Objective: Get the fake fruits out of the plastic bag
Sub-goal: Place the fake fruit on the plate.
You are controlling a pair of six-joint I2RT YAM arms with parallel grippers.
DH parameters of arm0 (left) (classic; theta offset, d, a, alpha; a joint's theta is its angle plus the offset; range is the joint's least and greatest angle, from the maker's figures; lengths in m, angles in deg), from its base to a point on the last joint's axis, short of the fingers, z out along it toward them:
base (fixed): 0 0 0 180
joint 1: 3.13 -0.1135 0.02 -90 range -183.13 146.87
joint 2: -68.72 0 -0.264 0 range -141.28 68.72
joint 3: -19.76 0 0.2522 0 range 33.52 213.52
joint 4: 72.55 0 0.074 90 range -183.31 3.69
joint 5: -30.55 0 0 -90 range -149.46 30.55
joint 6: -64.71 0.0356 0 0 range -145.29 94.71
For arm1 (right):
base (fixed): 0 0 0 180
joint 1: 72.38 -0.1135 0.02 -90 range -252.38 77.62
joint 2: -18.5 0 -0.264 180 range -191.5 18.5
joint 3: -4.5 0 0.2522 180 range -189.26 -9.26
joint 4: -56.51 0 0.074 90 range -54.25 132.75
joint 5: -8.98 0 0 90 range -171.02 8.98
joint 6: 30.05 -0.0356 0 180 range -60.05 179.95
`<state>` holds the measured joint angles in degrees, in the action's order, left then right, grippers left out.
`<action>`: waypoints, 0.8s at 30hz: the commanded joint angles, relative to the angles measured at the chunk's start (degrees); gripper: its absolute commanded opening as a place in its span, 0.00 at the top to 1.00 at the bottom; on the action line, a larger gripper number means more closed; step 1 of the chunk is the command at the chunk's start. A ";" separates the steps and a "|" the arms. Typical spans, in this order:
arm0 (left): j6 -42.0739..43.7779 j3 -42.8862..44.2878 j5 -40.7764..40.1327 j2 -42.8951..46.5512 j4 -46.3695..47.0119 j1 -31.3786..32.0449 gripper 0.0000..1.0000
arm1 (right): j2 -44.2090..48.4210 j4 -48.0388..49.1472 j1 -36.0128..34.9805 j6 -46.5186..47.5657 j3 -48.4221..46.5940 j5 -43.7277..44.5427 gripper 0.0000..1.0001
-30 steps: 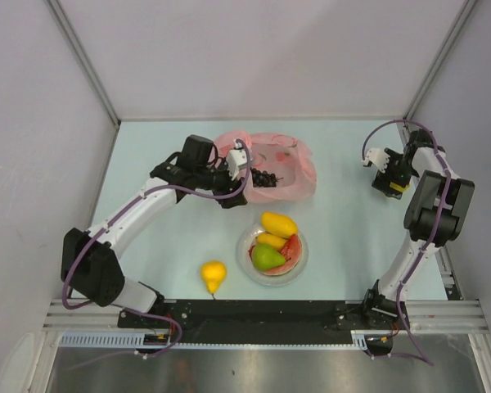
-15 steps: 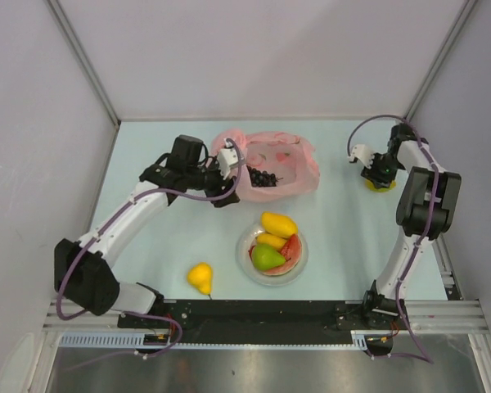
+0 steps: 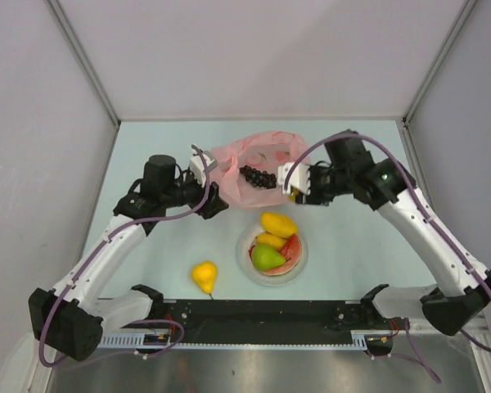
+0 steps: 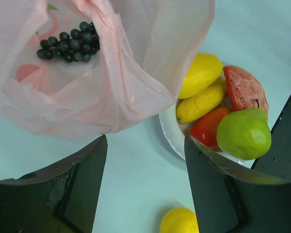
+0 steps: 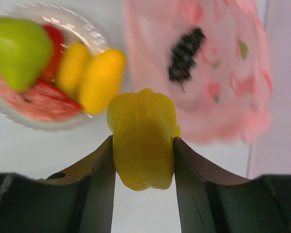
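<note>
The pink plastic bag (image 3: 266,160) lies at the table's middle back, and a dark grape bunch (image 3: 258,176) shows through it. In the left wrist view the bag (image 4: 111,73) and grapes (image 4: 70,43) lie ahead of my left gripper (image 4: 145,145), which is open with nothing between its fingers, just left of the bag (image 3: 204,176). My right gripper (image 5: 143,140) is shut on a yellow fake fruit (image 5: 143,141), held off the table at the bag's right edge (image 3: 299,184). A yellow pear (image 3: 204,276) lies loose on the table.
A small white plate (image 3: 299,266) in front of the bag holds a yellow mango piece (image 3: 278,223), a second yellow piece (image 3: 270,240), a green pear (image 3: 268,258) and a red watermelon slice (image 3: 291,248). Grey walls close in the back and both sides.
The right arm closed on the yellow fruit at the far right and swung it left to the bag. The left gripper drew back left from the bag.
</note>
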<state>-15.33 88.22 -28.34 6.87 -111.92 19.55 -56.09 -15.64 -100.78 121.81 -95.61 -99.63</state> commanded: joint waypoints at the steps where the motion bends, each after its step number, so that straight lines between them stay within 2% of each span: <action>1: -6.97 0.32 -0.35 1.72 5.56 -2.28 0.30 | 0.15 -6.56 -12.44 -8.78 1.79 3.31 0.68; 2: -6.88 0.24 0.00 2.51 5.83 -2.55 0.30 | -0.29 -5.43 -17.51 -8.78 1.88 3.84 0.68; 5: -7.23 -0.38 0.35 3.92 6.45 -3.60 0.30 | -3.54 -2.10 -23.87 -6.76 1.88 5.87 0.68; 9: -7.23 -1.52 0.53 6.99 5.74 -6.23 0.30 | -10.21 2.31 -27.48 -2.73 1.36 5.34 0.68; 16: -7.93 -5.21 2.11 12.26 6.27 -9.58 0.30 | -21.72 4.87 -28.37 1.76 -4.52 2.53 0.69; 24: -9.52 -8.90 5.45 15.52 6.97 -12.13 0.29 | -31.66 1.62 -28.37 4.31 -13.23 -0.81 0.69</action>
<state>-23.33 80.19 -25.63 20.58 -106.81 8.23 -85.38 -12.71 -129.05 123.50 -104.40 -98.01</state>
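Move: The plate, where the held yellow fruit is being taken, has its centre about 8 cm back, 9 cm left and 25 cm below the right hand. On it, the green fruit sits near the middle, and the yellow mango lies some 10 cm farther out and 2 cm to the right of the centre. The pear lies on the table about 21 cm left of the plate and 7 cm nearer the base. From the left hand, the plate is about 13 cm right, 6 cm back and 19 cm down. The yellow fruit stays pinched in the right gripper and is swept about 19 cm left and 12 cm down to the plate's far-left rim, drawing back some 9 cm early and then easing forward a little, while the hand turns roughly 30 degrees counter-clockwise. The left hand, empty and open, draws about 5 cm left, rising before it starts to sink. ##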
